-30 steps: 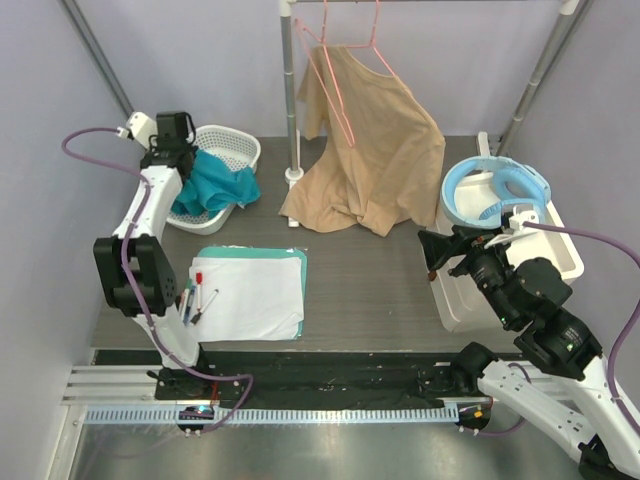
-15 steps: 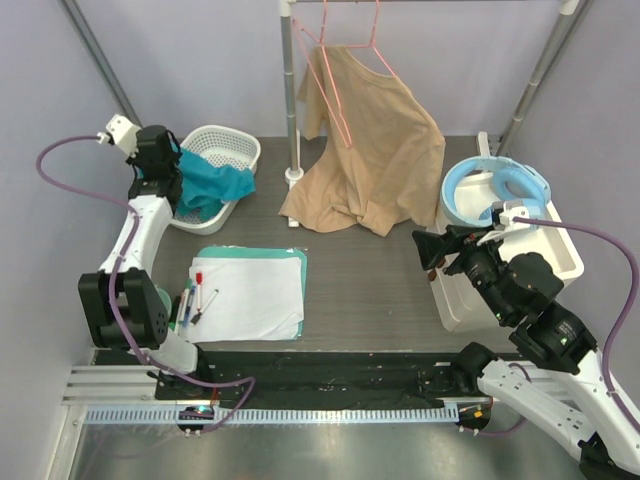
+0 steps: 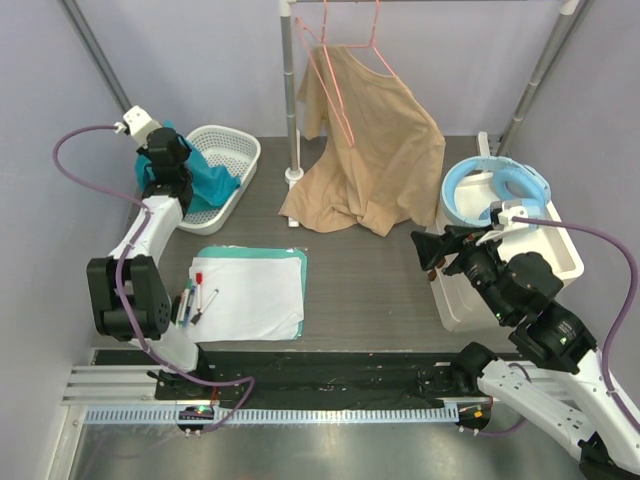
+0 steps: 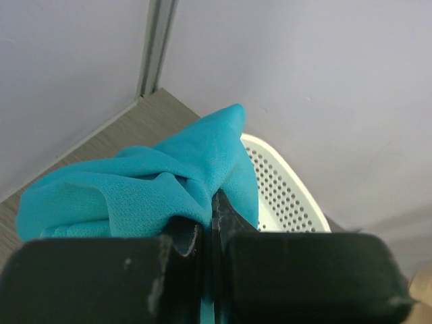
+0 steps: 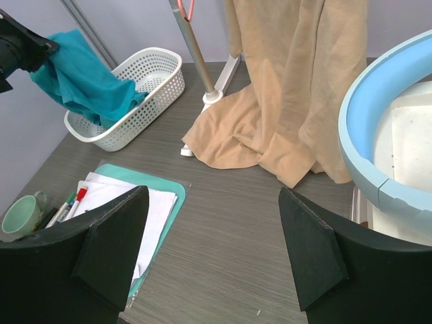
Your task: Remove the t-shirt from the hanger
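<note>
The tan t-shirt hangs on a pink hanger on the rack at the back. Its lower part is bunched on the table, as the right wrist view also shows. My left gripper is far from it, at the left end of a white basket. It is shut on a teal cloth, which it holds partly out of the basket. My right gripper is open and empty above the table, right of centre, its fingers pointing toward the shirt.
A white bin holding a blue ring stands at the right edge. White paper on a teal mat lies front centre, with pens beside it. A green mug stands at the left. The rack pole stands beside the shirt.
My left gripper has raised the teal cloth from the basket and swung to the left, then slightly back. My right gripper has shifted a little to the left.
</note>
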`<state>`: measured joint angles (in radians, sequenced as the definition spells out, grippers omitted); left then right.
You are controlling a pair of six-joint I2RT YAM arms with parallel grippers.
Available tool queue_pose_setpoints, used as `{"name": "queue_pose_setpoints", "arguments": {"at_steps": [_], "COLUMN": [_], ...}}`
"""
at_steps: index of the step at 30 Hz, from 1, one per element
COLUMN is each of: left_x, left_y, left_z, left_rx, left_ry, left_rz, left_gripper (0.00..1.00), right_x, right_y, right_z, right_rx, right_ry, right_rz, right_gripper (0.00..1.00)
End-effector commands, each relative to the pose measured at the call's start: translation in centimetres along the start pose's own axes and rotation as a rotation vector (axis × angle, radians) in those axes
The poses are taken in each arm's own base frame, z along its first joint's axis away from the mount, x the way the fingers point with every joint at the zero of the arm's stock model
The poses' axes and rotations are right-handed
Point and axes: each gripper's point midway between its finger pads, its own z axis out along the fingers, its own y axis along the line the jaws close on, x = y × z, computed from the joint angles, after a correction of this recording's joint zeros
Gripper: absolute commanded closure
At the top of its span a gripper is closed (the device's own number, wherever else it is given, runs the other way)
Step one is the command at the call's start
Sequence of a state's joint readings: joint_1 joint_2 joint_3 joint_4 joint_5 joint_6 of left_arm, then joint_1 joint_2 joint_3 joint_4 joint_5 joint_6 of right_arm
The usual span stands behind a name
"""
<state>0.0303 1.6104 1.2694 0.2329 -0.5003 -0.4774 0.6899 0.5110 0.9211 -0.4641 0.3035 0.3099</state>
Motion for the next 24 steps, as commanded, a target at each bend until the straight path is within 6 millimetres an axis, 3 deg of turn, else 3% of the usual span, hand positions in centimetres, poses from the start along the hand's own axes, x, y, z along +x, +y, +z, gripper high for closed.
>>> {"name": "queue_pose_setpoints", "arguments": {"at_steps": [1,2,3,4,6,9,14,17,21,22,24], "left_x": [2.7,4.4,7.2,8.9,12.2,14.8,18.4,18.9,19.0,18.8,17.5], "left_y": [-2.4,-4.0,-3.9,-4.9,-6.3,-7.0,-6.0,-5.7,-6.1,-5.7,-5.3], "left_z": [1.3,1.3,1.2,2.0,1.6,0.8,0.0,-0.6,-1.5,-1.3,-1.7], "left_rx": [0.108,0.195,0.201,0.227,0.264,0.278,0.234,0.241,0.276,0.257,0.242], "left_ry": [0.046,0.122,0.230,0.295,0.462,0.590,0.764,0.850,0.911,0.900,0.875], "left_rz": [0.059,0.058,0.069,0.052,-0.021,-0.109,-0.278,-0.378,-0.398,-0.383,-0.347], "left_gripper": [1.00,1.00,1.00,1.00,1.00,1.00,1.00,0.98,0.86,0.70,0.48], "right_x": [-0.8,-0.8,-0.8,-0.6,-0.4,-0.2,-0.2,-0.3,0.1,0.2,0.2], "right_y": [0.8,0.9,0.9,0.8,0.6,0.8,1.7,1.7,1.8,1.8,2.0], "right_z": [0.5,0.6,0.6,0.6,0.8,1.3,1.5,1.4,1.5,1.5,1.5], "right_rx": [-0.026,-0.027,-0.027,-0.024,-0.016,-0.020,-0.059,-0.064,-0.066,-0.067,-0.074], "right_ry": [-0.018,-0.016,-0.016,-0.017,-0.021,-0.020,-0.009,-0.009,-0.002,0.000,0.003], "right_rz": [0.012,0.012,0.012,0.012,0.009,0.012,0.031,0.031,0.036,0.035,0.040], "right_gripper": [0.17,0.17,0.17,0.17,0.17,0.17,0.17,0.17,0.17,0.17,0.17]}}
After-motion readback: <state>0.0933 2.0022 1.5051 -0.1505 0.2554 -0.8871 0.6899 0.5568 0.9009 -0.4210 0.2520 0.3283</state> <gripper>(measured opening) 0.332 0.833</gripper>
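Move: The white basket the held teal t-shirt is going into has its middle about 8 cm to the left hand's right, 2 cm ahead and some 23 cm below. The clothes rack's post foot stands about 21 cm to the right of the basket's middle and roughly level with it; the white papers lie around 26 cm nearer the robot than that middle and 11 cm to its right. From the idle right hand, the basket is roughly 32 cm ahead, 50 cm left and 29 cm lower. The teal t-shirt, still pinched at the start, is lowered about 16 cm into the white basket by the left hand, which also sweeps some 11 cm right and first a little forward, then slightly back. The wrist tips down and turns clockwise while rolling its left side down; once the hand has come low over the basket, the fingers begin to open around the cloth. ##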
